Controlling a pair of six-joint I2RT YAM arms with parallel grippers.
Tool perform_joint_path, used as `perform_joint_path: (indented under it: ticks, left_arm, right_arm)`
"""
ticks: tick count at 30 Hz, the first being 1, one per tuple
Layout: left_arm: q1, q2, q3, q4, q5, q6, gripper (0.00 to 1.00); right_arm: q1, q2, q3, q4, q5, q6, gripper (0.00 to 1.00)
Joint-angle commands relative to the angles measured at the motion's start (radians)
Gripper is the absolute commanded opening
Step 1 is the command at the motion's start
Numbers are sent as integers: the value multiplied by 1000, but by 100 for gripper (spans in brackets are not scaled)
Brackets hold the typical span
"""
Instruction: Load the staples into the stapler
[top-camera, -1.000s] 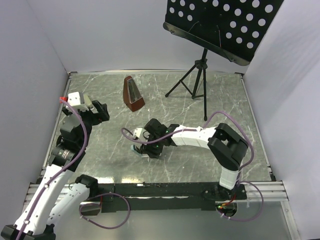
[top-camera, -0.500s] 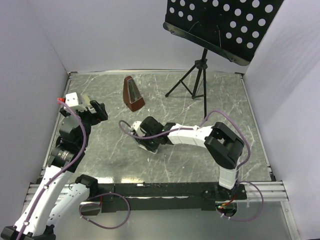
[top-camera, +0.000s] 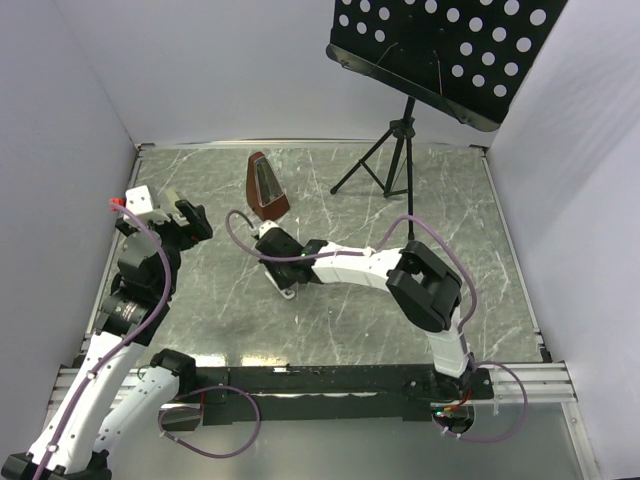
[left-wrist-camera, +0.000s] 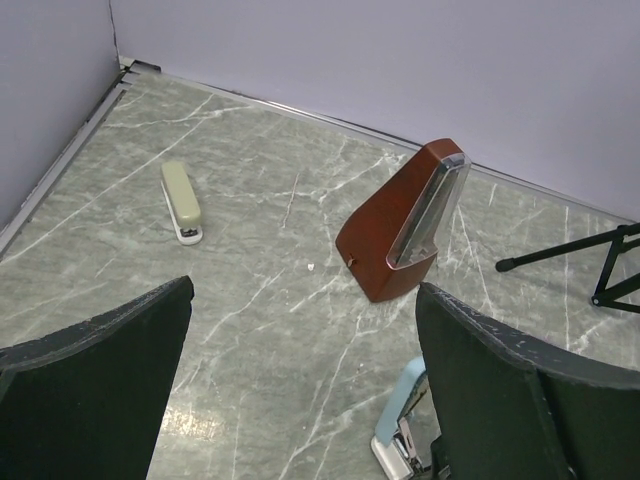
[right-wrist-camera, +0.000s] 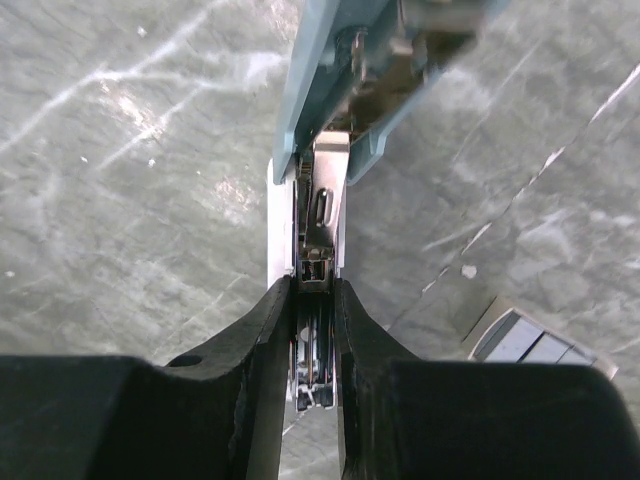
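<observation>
A light-blue stapler (right-wrist-camera: 322, 62) lies open on the marble table, its lid raised off the metal rail (right-wrist-camera: 323, 205). My right gripper (right-wrist-camera: 314, 290) is shut on that rail, one black finger pressed to each side. From above, the right gripper (top-camera: 278, 262) covers most of the stapler (top-camera: 288, 291). The stapler's hinged back end (left-wrist-camera: 405, 430) also shows low in the left wrist view. My left gripper (left-wrist-camera: 300, 290) hangs wide open over the table's left side (top-camera: 190, 222), holding nothing. Grey strips of staples show at the lower right of the right wrist view.
A brown metronome (top-camera: 266, 188) stands just beyond the right gripper. A black music stand (top-camera: 400, 150) rises at the back right. A second, grey-green stapler (left-wrist-camera: 181, 201) lies far left. A small open box of staples with a tan edge (right-wrist-camera: 530, 340) lies right of the stapler.
The right arm has swung left and away from its base, and its jaws have closed in onto the stapler's rail. The left gripper drifted slightly left, still open.
</observation>
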Motion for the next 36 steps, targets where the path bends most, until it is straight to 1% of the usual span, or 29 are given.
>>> perform_joint_path:
  ticks: [1,5,9,15,18,20,26,27,30,34,36]
  left_arm:
    - [1,-16,-3,30,-15,-9,97]
    - [1,-20,-3,30,-14,-9,97]
    - [-2,-26,-4,31,-18,-9,97]
    - [-4,-28,-7,36,-14,-9,97]
    - [-7,-28,-7,36,-14,-9,97]
    - [-8,-29,-9,37,-12,-7,97]
    - [-12,-31,-12,42,-8,-7,97]
    - [-12,-32,-12,42,-8,-7,97]
    - [-12,-37,-12,40,-11,-9,97]
    - [-13,-45,-13,37,-12,-12,97]
    - [-13,-48,-15,36,-12,-15,97]
  right_arm:
    - [47,11,41,-52,78,43,17]
    - [75,42,51,-86,153,59,17]
    - [86,48,46,-90,178,63,18]
    - [104,57,63,-109,199,57,29]
    - [113,62,74,-116,213,56,33]
    - [118,62,75,-119,218,54,34]
    - [124,44,86,-141,210,60,45]
    - [124,24,84,-142,207,63,49]
    - [123,-30,83,-153,202,66,57]
    - [115,-108,71,-173,202,80,61]
    - [97,-161,60,-185,193,91,69]
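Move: The right fingers are already pinched on the metal rail of the open stapler, near its front end; the stapler's middle lies about 2 cm ahead of that hand, 1 cm left and 1 cm below. The staple tray sits some 9 cm to the hand's right and 3 cm ahead, the metronome about 17 cm ahead and 2 cm left. From the idle left hand, the stapler is some 15 cm right, level fore and aft, and 27 cm lower. Keep the right fingers pinched on the stapler's rail and draw the hand back towards the robot about 2 cm, tipping the fingers some 10 degrees steeper. Ease back another centimetre and slightly down while opening the fingers to let go of the rail, then start rising, about 2 cm, with them still spreading either side of its front end. ##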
